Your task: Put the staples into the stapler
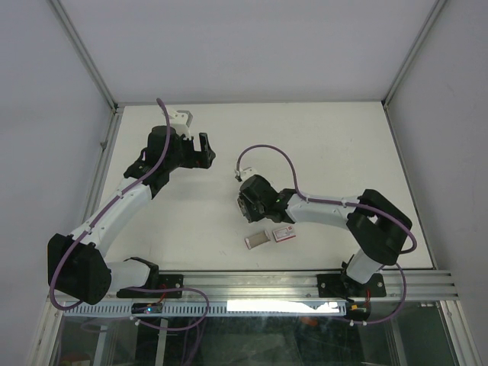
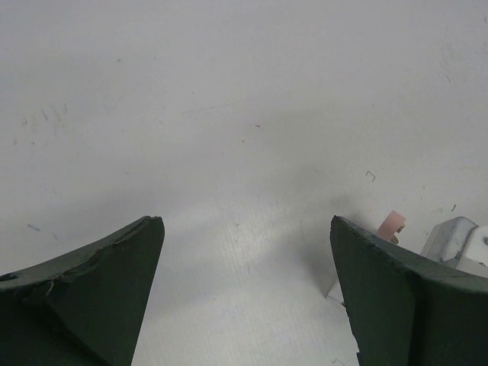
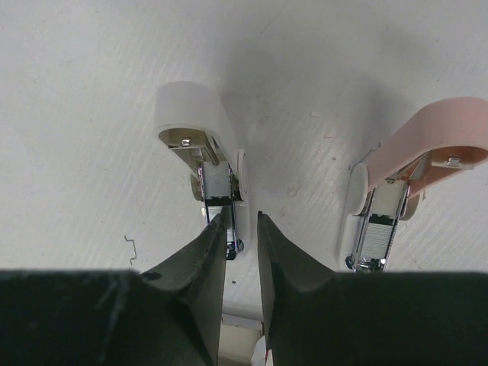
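Note:
In the right wrist view two staplers lie flipped open on the white table, a white stapler [image 3: 191, 107] and a pink stapler [image 3: 446, 133]. A silvery ribbed strip of staples [image 3: 216, 203] lies in the white one's metal channel, and another strip [image 3: 377, 236] lies in the pink one's. My right gripper [image 3: 244, 215] hangs low over the white stapler with its jaws a narrow gap apart. Bare table shows through that gap, and the left fingertip [image 3: 223, 223] overlaps the channel's end. From above, the right gripper [image 1: 242, 200] hides the staplers. My left gripper [image 2: 245, 221] is wide open and holds nothing.
A red-pink staple box [image 1: 284, 234] and its greyish tray [image 1: 257, 240] lie near the front rail, beside the right arm. One bent loose staple [image 3: 131, 248] lies left of the right fingers. The left gripper [image 1: 204, 149] hovers at mid-left. Walls close in the table on three sides.

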Controlling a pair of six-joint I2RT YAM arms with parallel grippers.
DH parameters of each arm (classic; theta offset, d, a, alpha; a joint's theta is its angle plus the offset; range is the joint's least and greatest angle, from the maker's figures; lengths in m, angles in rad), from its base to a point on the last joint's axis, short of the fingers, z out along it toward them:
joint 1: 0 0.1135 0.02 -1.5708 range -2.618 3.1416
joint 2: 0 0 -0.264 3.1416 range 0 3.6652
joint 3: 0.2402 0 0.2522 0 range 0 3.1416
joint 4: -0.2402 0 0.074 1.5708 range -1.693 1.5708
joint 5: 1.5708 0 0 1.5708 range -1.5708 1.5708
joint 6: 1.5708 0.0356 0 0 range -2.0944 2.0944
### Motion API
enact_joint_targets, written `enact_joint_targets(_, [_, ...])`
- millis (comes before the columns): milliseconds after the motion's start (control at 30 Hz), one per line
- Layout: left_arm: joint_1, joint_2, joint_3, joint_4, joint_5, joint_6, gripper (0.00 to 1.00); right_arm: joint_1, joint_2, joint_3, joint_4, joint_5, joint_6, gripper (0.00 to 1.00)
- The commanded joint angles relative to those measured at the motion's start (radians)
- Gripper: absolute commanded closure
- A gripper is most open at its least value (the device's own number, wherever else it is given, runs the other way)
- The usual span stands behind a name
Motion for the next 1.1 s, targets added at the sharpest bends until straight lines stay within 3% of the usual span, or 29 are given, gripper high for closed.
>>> enact_joint_targets(0, [-0.006, -0.036, -0.005, 0.036, -0.011, 0.013, 0.06, 0.001, 0.005, 0.02, 0.016, -0.001, 0.019, 0.75])
enact_joint_targets(333, [-0.007, -0.042, -0.009, 0.037, 0.004, 0.005, 0.06, -0.001, -0.093, 0.074, -0.046, 0.016, 0.04, 0.74])
enact_joint_targets(500, [-0.022, -0.039, -0.022, 0.049, 0.111, -0.084, 0.07, -0.022, -0.192, 0.069, -0.082, 0.018, 0.06, 0.66])
enact_joint_targets(633, [-0.129, -0.056, -0.088, 0.115, 0.125, -0.203, 0.08, -0.067, -0.3, -0.003, -0.079, -0.007, 0.076, 0.56])
enact_joint_targets(767, [-0.212, -0.035, -0.216, 0.309, 0.146, -0.329, 0.08, -0.082, -0.382, -0.13, -0.012, -0.054, 0.071, 0.48])
enact_joint_targets(933, [-0.243, 0.082, -0.268, 0.452, 0.163, -0.366, 0.08, -0.082, -0.439, -0.265, 0.111, -0.184, 0.139, 0.46])
enact_joint_targets(1067, [-0.256, 0.16, -0.257, 0.499, 0.181, -0.361, 0.09, -0.081, -0.443, -0.346, 0.211, -0.217, 0.204, 0.51])
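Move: Just beyond the right fingers sits the open white stapler, its middle some 3 cm ahead, 1 cm left. The right hand's goal is the empty tray, about 6 cm back and 3 cm right, 2 cm lower, with the staples box 4 cm back, 10 cm right, and the pink stapler 4 cm ahead, 5 cm right. From the left hand, the white stapler lies about 10 cm back, 12 cm right and 17 cm down; the pink one 9 cm back, 17 cm right. Lifting off the white stapler's magazine, the right hand rises some 8 cm while opening from a quarter to about half, then travels back and right while sinking towards the gap between tray and staples box, rolled about 15 degrees left side up. The wide-open left hand swings right about 11 cm, down and back, towards the white stapler, tipping a little further down. ##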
